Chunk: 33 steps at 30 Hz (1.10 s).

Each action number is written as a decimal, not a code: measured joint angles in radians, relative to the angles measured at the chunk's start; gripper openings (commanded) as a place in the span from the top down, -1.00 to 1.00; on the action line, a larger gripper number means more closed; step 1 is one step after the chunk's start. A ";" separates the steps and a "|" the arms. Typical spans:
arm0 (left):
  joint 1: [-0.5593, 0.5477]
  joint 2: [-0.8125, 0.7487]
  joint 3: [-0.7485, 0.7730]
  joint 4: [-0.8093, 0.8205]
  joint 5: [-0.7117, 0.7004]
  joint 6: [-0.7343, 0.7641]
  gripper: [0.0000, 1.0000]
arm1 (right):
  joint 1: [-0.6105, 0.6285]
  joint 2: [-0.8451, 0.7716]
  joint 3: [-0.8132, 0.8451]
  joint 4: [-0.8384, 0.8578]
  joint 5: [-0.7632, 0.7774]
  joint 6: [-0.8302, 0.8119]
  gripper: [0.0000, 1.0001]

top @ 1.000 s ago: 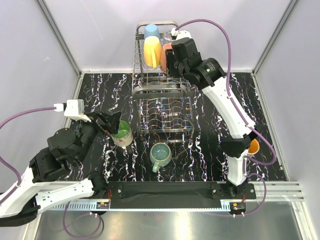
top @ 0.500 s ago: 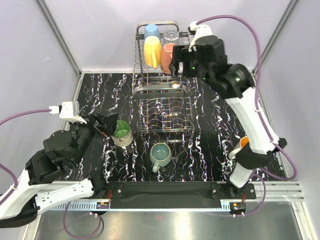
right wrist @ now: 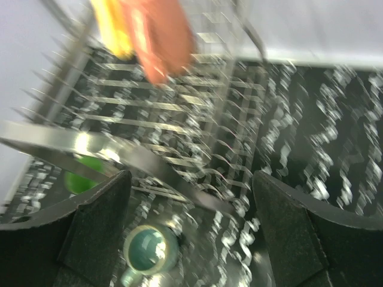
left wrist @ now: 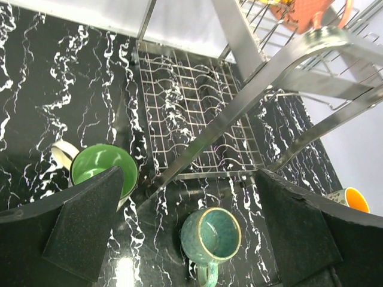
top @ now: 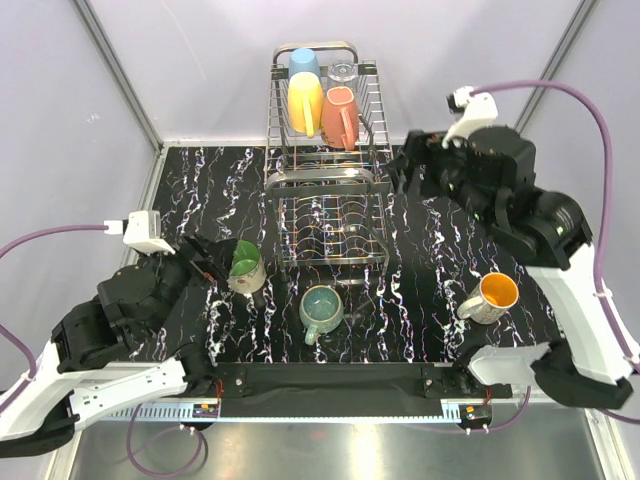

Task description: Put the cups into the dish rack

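The dish rack (top: 322, 190) stands at mid table. Its upper basket holds a light blue tumbler (top: 303, 62), a clear glass (top: 342, 72), a yellow cup (top: 305, 103) and a salmon-pink cup (top: 340, 112). On the table are a cream mug with a green inside (top: 243, 264), a teal mug (top: 322, 308) and an orange-lined mug (top: 490, 295). My left gripper (top: 212, 262) is open beside the green-lined mug (left wrist: 102, 170), with the teal mug (left wrist: 212, 236) farther ahead to the right. My right gripper (top: 400, 170) hangs open and empty, right of the rack (right wrist: 179, 119).
Grey walls with metal posts close off the back and both sides. A black bar (top: 330, 380) runs along the near edge between the arm bases. The right wrist view is blurred.
The right gripper opened and pulled back to the right, away from the upper basket, leaving the salmon-pink cup there. The orange-lined mug came into view. The left arm sank slightly toward the near edge.
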 measured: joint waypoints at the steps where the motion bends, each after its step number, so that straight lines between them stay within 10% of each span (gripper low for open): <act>1: 0.000 -0.002 -0.007 -0.003 0.000 -0.006 -0.98 | 0.000 -0.029 -0.042 0.002 0.021 0.006 -0.78; 11: 0.000 0.010 -0.042 -0.006 0.006 -0.019 -0.98 | -0.002 -0.227 -0.492 -0.168 0.364 0.165 -0.79; 33: 0.000 0.027 -0.143 -0.036 0.032 -0.054 -0.98 | -0.002 -0.300 -0.832 -0.146 0.068 0.452 -0.88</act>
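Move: The teal cup, the likely next thing for the right hand, lies roughly 8 cm back, 9 cm left and 42 cm below it. From that hand the orange-lined mug is about 6 cm back and 23 cm right, equally low, while the coral mug on the rack is some 15 cm ahead, 10 cm left and 8 cm below. From the left hand the green mug stands about 8 cm ahead, 2 cm left and 30 cm down, with the teal cup about level and 13 cm right. Down in one fast sweep of some 25 cm, the empty right hand leaves the rack's upper level, swinging right and back as it sinks, then easing left again towards the teal cup; its wrist tips about 30 degrees downward and turns clockwise, partly turning back. The left hand sinks more slowly, about 7 cm, towards the green mug. Both grippers stay open, touching nothing. ##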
